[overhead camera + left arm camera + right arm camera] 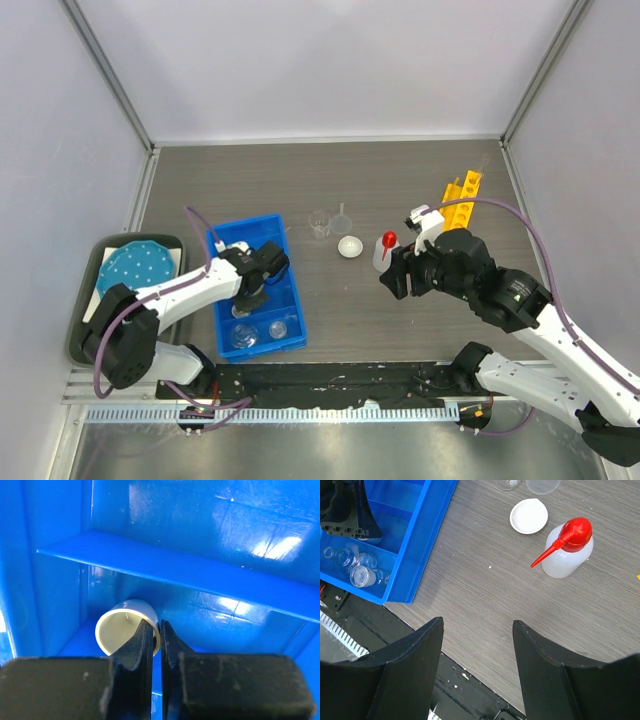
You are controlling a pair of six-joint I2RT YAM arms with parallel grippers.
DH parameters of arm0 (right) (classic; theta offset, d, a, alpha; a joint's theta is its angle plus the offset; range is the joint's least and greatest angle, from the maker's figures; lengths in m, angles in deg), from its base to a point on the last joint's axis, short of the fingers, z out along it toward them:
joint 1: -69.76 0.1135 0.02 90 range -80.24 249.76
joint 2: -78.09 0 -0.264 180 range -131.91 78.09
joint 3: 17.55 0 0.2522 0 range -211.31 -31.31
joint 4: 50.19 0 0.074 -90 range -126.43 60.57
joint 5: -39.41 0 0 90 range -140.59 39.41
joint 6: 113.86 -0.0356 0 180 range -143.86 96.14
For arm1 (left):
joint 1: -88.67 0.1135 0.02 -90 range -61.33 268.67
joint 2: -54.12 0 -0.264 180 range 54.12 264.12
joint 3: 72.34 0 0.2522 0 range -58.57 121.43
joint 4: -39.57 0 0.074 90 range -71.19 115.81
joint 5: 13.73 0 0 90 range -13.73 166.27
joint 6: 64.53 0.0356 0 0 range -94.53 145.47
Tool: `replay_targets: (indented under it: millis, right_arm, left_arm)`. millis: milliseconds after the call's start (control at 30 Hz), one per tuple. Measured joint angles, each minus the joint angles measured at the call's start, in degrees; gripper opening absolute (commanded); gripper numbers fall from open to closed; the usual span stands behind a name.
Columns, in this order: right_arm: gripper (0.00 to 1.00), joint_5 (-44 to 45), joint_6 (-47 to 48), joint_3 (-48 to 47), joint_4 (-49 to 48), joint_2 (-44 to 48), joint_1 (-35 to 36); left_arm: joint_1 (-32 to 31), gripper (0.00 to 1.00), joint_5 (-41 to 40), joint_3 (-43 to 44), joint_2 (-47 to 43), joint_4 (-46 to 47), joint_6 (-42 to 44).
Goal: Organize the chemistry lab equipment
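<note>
My left gripper [252, 296] reaches down into the middle compartment of the blue bin [222, 300]. In the left wrist view it [156, 626] is shut on the wall of a small white cup [120, 630], one finger inside the cup and one outside. Clear glass vials [245, 335] lie in the bin's near compartment. On the table stand a glass beaker [319, 224], a funnel [343, 215], a white round dish [349, 246] and a red-capped squeeze bottle [385, 250]. My right gripper [392, 275] hovers open and empty just near of the bottle [567, 555].
A yellow holed rack [461, 198] lies at the back right, behind my right arm. A dark tray [85, 320] with a teal dotted plate [137, 267] sits at the left edge. The enclosure's walls border the table on three sides.
</note>
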Motion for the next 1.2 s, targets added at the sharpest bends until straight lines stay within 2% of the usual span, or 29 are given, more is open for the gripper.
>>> replay_targets:
  millis: [67,100,200,300,500,633,967,1200]
  right_arm:
    - [0.63,-0.11,0.0,0.0,0.0,0.0,0.0]
    - [0.63,-0.13,0.0,0.0,0.0,0.0,0.0]
    - [0.63,-0.15,0.0,0.02,-0.02,-0.11,0.0]
    - [0.63,-0.17,0.0,0.15,-0.22,-0.39,0.0]
    - [0.63,-0.22,-0.02,0.42,-0.48,-0.76,0.07]
    - [0.63,-0.22,-0.07,0.44,-0.59,-0.79,0.37]
    - [0.63,-0.13,-0.22,0.52,-1.27,-1.77,0.63]
    - [0.63,1.99,-1.11,0.5,-1.27,-1.75,0.74]
  left_arm:
    - [0.15,0.18,0.07,0.0,0.0,0.09,0.55]
    - [0.2,0.3,0.07,0.0,0.0,0.15,0.9]
    - [0.33,0.51,0.04,0.0,0.0,0.33,1.73]
    - [0.37,0.61,0.07,0.02,-0.09,0.28,2.45]
    - [0.37,0.63,0.04,0.74,-2.64,-0.9,3.06]
    - [0.35,0.64,0.0,4.61,-3.52,-3.56,3.41]
    - [-3.41,0.64,-1.7,25.29,-2.89,-10.73,6.14]
    - [-4.31,0.63,-1.84,35.91,7.19,-10.67,9.44]
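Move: The white cup already stands in the blue tray's second compartment from the near end, its right rim still pinched by the shut left fingers; its middle is about 2 cm left of that hand and 2 cm below. The glass flask lies some 5 cm back and 1 cm left, the capped jar about 4 cm back and 6 cm right, and the beaker roughly 19 cm ahead and 15 cm right, 1 cm lower. From the right hand, the cup is about 31 cm left, level ahead, and 22 cm lower. The cup's rim is let go as the left fingers part from shut to well open, the hand holding its place meanwhile. Then the hand lifts up out of the tray by about 14 cm, veering right and forward some 8 or 9 cm each way, away from the cup and towards the beaker; the fingers tilt forward and the wrist turns a little clockwise. ##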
